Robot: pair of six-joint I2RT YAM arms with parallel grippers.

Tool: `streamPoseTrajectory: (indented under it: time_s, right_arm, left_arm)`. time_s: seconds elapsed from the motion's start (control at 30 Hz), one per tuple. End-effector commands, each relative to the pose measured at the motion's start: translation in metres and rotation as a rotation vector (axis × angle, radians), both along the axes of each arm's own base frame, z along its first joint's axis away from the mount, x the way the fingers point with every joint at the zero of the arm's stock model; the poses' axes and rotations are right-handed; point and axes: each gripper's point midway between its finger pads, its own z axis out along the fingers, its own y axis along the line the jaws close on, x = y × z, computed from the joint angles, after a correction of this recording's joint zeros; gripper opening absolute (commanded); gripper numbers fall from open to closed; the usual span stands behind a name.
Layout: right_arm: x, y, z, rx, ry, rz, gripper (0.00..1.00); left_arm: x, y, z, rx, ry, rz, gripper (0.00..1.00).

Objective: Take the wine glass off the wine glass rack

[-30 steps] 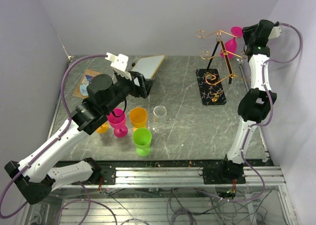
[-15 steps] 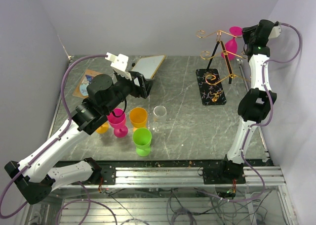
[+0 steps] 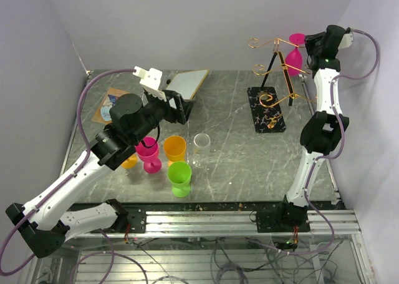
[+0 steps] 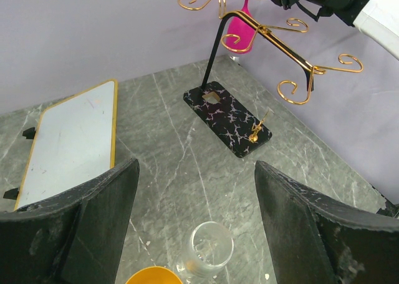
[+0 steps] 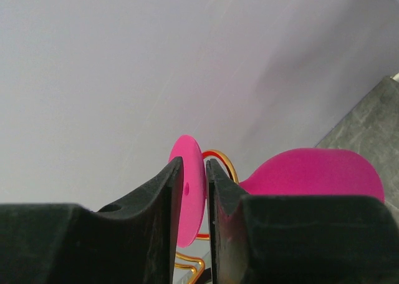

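A pink wine glass (image 3: 293,60) hangs upside down from the top arm of the wine glass rack (image 3: 267,111), a gold wire stand on a black veined base. In the right wrist view its flat foot (image 5: 189,190) sits between the fingers and its bowl (image 5: 312,171) shows to the right. My right gripper (image 3: 307,44) is high at the back right, shut on that foot (image 5: 193,164). My left gripper (image 3: 183,109) hovers open over the table's left half, holding nothing (image 4: 196,165). The left wrist view shows the rack (image 4: 227,117) and the glass (image 4: 239,31) far ahead.
Pink (image 3: 148,151), orange (image 3: 175,148) and green (image 3: 179,175) cups and a clear glass (image 3: 201,143) stand at left centre. A gold-framed whiteboard (image 3: 187,83) lies at the back. A rectangular card (image 3: 108,107) lies far left. The side wall is close behind the right arm.
The right gripper's jaws have narrowed onto the wine glass's foot. The left arm has not moved.
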Motion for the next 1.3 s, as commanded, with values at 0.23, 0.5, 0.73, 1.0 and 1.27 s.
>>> streamPoseTrajectory:
  time_s: [0.23, 0.5, 0.73, 1.0, 1.27]
  right_arm:
    - [0.009, 0.007, 0.006, 0.014, -0.039, 0.019, 0.14]
    - [0.005, 0.001, 0.023, 0.010, -0.076, -0.020, 0.02]
    - [-0.001, -0.006, 0.036, -0.006, -0.097, -0.057, 0.00]
    - [-0.015, -0.011, 0.043, -0.007, -0.103, -0.081, 0.00]
    - [-0.026, -0.004, 0.043, -0.001, -0.095, -0.057, 0.00]
  left_arm:
    - [0.000, -0.003, 0.010, -0.021, -0.036, -0.003, 0.85]
    - [0.000, -0.002, 0.012, -0.023, -0.038, -0.003, 0.85]
    - [-0.001, -0.003, 0.011, -0.023, -0.036, -0.008, 0.85]
    - [-0.001, -0.004, 0.011, -0.024, -0.035, -0.012, 0.85]
    - [-0.002, -0.005, 0.011, -0.025, -0.033, -0.018, 0.85]
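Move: The pink glass hangs upside down on the rack's far right hook. Its middle is about 2 cm ahead of the right hand, 3 cm left and 7 cm below, with its round foot at fingertip height. The rack's middle is some 9 cm left, 10 cm back and 12 cm below; its empty far left hook is about 20 cm left, level in reach. From the left hand the glass is roughly 36 cm ahead, 44 cm right and 14 cm lower. Barely forward and down at first, by under 1 cm, the right hand shuts its slightly open fingers and pinches the rim of the pink glass's foot. It then eases about 1 cm to the right and draws back some 1.5 cm towards the base, rising slightly and keeping the pinch. ##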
